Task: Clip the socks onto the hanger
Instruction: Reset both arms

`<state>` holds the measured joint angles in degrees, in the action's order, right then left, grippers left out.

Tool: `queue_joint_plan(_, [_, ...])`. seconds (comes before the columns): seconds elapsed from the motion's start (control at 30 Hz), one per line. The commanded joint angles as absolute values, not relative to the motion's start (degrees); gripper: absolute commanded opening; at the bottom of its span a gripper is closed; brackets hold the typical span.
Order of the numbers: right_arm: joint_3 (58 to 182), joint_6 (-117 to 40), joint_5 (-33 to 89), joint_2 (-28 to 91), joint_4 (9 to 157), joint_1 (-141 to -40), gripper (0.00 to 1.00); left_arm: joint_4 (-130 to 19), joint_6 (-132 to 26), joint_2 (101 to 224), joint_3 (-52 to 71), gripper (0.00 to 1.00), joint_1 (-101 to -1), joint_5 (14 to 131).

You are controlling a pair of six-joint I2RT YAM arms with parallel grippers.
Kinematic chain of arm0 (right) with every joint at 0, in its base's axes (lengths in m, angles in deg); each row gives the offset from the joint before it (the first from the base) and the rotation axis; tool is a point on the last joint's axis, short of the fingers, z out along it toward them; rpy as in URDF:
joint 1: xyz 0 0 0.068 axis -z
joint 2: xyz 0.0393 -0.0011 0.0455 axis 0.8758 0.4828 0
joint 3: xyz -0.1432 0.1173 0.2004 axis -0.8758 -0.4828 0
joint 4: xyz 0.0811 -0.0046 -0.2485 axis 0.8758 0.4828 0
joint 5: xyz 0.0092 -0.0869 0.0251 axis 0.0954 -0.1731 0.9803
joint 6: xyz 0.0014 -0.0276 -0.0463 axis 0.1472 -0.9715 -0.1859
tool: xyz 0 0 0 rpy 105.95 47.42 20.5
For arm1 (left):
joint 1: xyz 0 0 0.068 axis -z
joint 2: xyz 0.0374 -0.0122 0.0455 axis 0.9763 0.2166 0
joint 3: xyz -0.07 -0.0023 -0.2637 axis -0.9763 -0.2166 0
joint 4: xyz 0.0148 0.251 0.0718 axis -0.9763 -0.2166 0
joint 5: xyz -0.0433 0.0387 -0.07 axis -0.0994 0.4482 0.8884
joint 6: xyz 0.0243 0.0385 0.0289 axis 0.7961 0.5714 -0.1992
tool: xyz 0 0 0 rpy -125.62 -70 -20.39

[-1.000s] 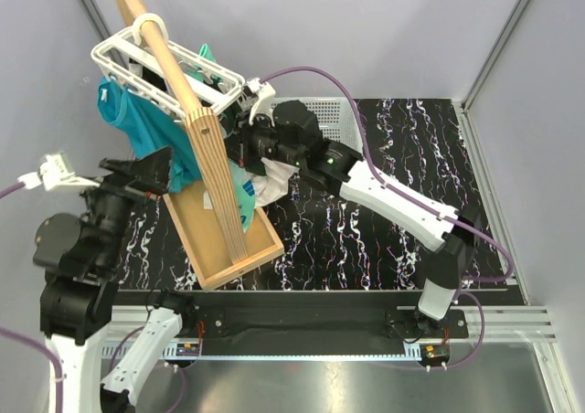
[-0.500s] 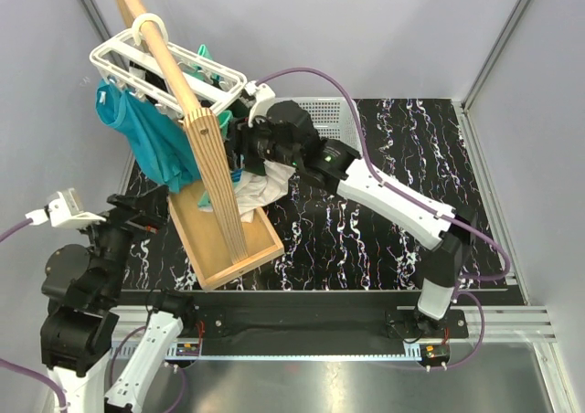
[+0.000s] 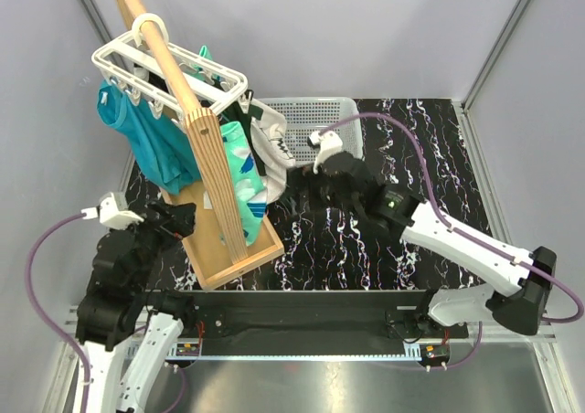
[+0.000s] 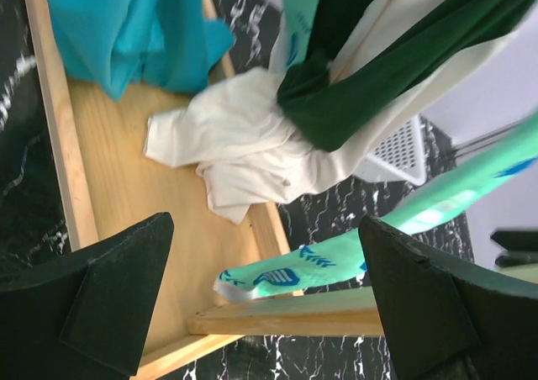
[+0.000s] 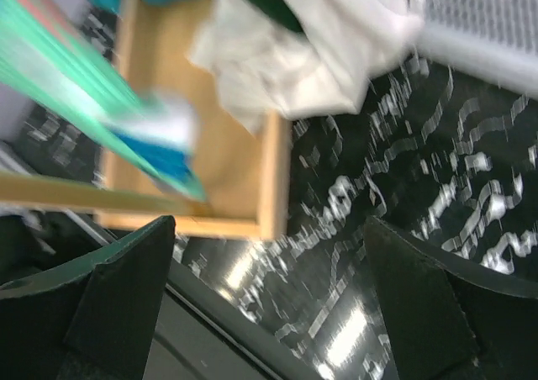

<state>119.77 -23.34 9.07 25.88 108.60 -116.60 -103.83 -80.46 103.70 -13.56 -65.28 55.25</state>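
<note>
The white hanger [image 3: 174, 70] hangs by its hook on the wooden pole at the back left. A mint green sock [image 3: 242, 171] with blue marks dangles from its clips beside the slatted stand; its toe [image 4: 286, 275] hangs over the wooden tray. In the blurred right wrist view the same sock [image 5: 109, 119] shows at the left. My right gripper [image 3: 303, 189] is open and empty, off to the right of the hanging laundry, over the table. Low on the left, my left gripper [image 3: 183, 219] is open and empty beside the tray's near left edge.
A teal cloth [image 3: 146, 143] and a white and dark green garment [image 3: 274, 143] also hang from the hanger. The garment's white end [image 4: 244, 153] lies in the wooden tray [image 3: 265, 248]. A grey mesh basket [image 3: 315, 116] stands behind on the black marbled table [image 3: 411, 157].
My right gripper opened, let go at the hanger and drew back to the right. The mint sock now hangs free. The left arm moved lower.
</note>
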Motion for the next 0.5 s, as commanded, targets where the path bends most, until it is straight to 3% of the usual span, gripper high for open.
queue_joint_plan(0.0, [109.68,-20.61,4.76,22.01,107.84,-116.07,1.0,-95.45,-84.24,104.06,-18.2,0.99,-65.19,57.0])
queue_joint_plan(0.23, [82.72,-13.94,4.15,9.52,89.14,-112.21,1.0,-83.4,-92.51,96.26,-35.42,0.99,-65.19,57.18])
queue_joint_plan(0.47, [68.27,-9.45,-4.99,0.02,78.48,-109.12,1.0,-67.43,-99.19,87.9,-50.36,0.99,-65.19,60.94])
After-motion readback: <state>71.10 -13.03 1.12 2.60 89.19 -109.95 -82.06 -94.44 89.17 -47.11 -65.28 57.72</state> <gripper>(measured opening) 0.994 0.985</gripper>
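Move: From my left hand, the hanger with its clipped socks is about 14 cm ahead and some 18 cm above; the mint sock hangs roughly 7 cm ahead and 10 cm right at my height, with the wooden box almost straight below, 26 cm down. From my right hand, the hanger is about 16 cm ahead, 27 cm left and 17 cm up; the mint sock is 11 cm left and 2 ahead, the empty basket 12 ahead, 5 right and 25 below. With both hands empty and open, I back away from the hanger: my right hand drops about 17 cm while swinging some 12 cm right towards the bare table short of the basket, turning nearly 20 degrees clockwise and levelling off at the end. My left hand sinks about 11 cm towards the wooden box, easing 4 cm forward and rolling its left side down. ##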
